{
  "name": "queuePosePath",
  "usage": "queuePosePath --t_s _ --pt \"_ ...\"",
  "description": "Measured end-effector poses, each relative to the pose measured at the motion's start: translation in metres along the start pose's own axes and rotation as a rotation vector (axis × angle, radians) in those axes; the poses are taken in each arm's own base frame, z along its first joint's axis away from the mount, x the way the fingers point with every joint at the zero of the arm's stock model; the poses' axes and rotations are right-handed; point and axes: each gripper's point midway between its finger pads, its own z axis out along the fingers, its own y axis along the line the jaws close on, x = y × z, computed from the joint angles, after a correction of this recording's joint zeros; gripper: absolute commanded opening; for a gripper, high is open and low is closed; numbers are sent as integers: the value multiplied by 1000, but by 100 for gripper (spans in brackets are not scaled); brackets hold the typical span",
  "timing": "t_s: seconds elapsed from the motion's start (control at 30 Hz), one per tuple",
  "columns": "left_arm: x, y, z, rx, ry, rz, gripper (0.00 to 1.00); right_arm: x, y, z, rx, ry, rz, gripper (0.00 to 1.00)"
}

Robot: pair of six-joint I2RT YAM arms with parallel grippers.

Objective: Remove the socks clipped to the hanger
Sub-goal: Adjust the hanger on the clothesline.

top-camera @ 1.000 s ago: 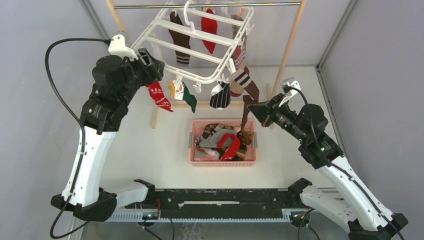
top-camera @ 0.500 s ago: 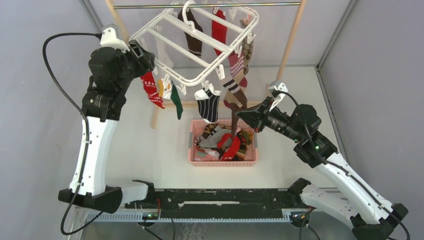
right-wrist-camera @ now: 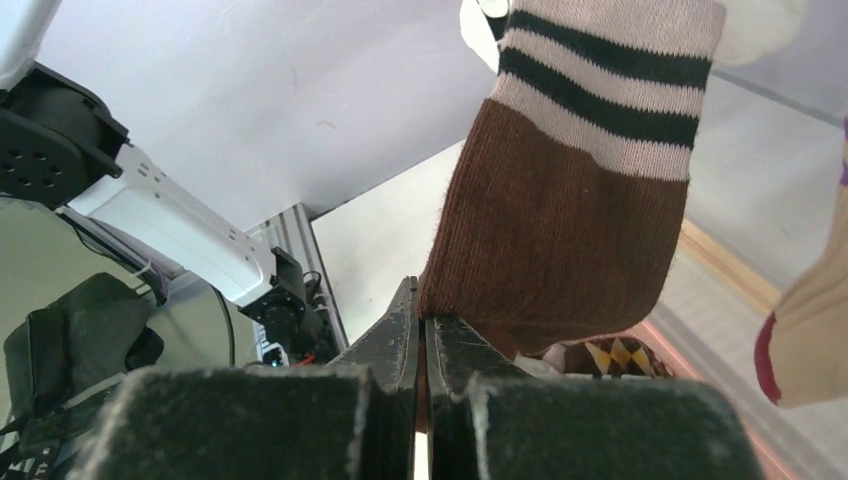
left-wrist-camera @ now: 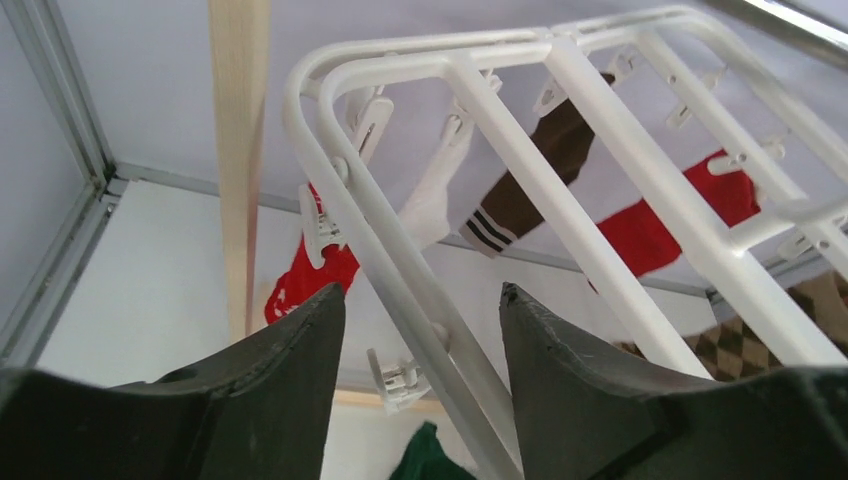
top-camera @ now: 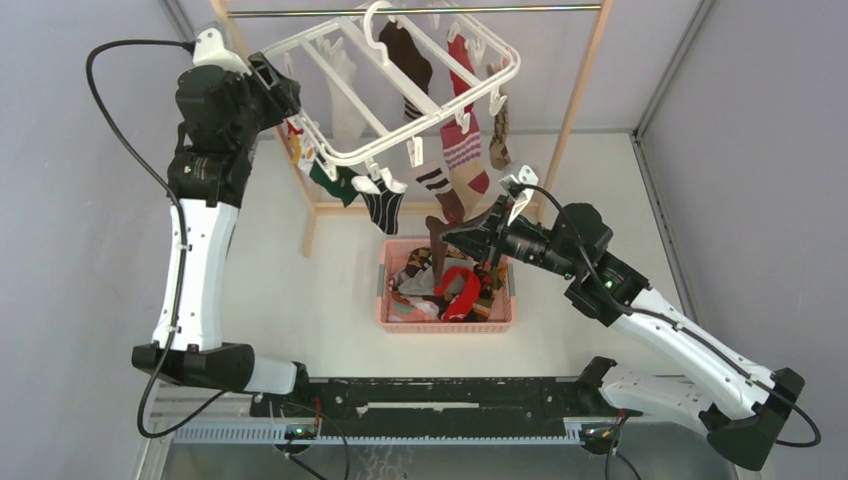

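Note:
The white hanger (top-camera: 345, 158) hangs tilted from the rack's top bar, with several socks clipped under it. My left gripper (top-camera: 275, 90) is at its left corner. The hanger's double rim (left-wrist-camera: 375, 250) runs between the fingers of my left gripper (left-wrist-camera: 420, 292), which is open around it. A brown sock (top-camera: 447, 208) with a striped cuff dangles from a clip at the front. My right gripper (top-camera: 452, 236) is shut on its lower end, above the basket. In the right wrist view the brown sock (right-wrist-camera: 560, 230) rises out of the closed jaws of my right gripper (right-wrist-camera: 420, 320).
A pink basket (top-camera: 445, 326) holding several loose socks stands on the table below the hanger. The light wooden rack's poles (top-camera: 580, 85) and metal top bar (top-camera: 420, 10) stand at the back. Grey walls close in left and right.
My left gripper has moved toward the back and slightly left, swinging the hanger round. My right gripper has moved left over the basket, still pinching the brown sock.

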Motion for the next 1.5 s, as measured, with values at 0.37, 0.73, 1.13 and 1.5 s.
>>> queuePosePath --t_s 0.37,0.73,1.13,1.5 --pt "-28 -8 -32 43 -52 -4 82 -6 1 27 -29 9 -24 0" --pt "-42 -35 -127 215 -129 -25 87 6 -5 37 -27 44 -14 0" --pt "37 -41 -153 342 33 -76 87 16 -25 42 -12 80 -5 0" --pt "68 -70 -164 462 120 -97 85 6 -35 34 -108 77 55 0"
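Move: I have the hanger's left rail between my open left fingers. The hanger's near corner is about 11 cm back and 10 cm to the right, roughly level; the snowman sock hangs some 8 cm back, 6 cm right and 9 cm below, the black striped sock about 13 cm back, 16 cm right and 9 cm below. From my right hand, which already grips the brown sock, its clip is roughly 6 cm ahead, 3 cm left and 14 cm up. I spread my left fingers wider and draw that hand back off the hanger's left rail, rising about 6 cm on the way, then sink below my starting height while easing right towards the near corner, some 17 cm back in all, turning about 25 degrees clockwise. My right hand keeps its shut grip on the still-clipped brown sock, shifting left, then forward and slightly down, about 4 cm forward in all. ##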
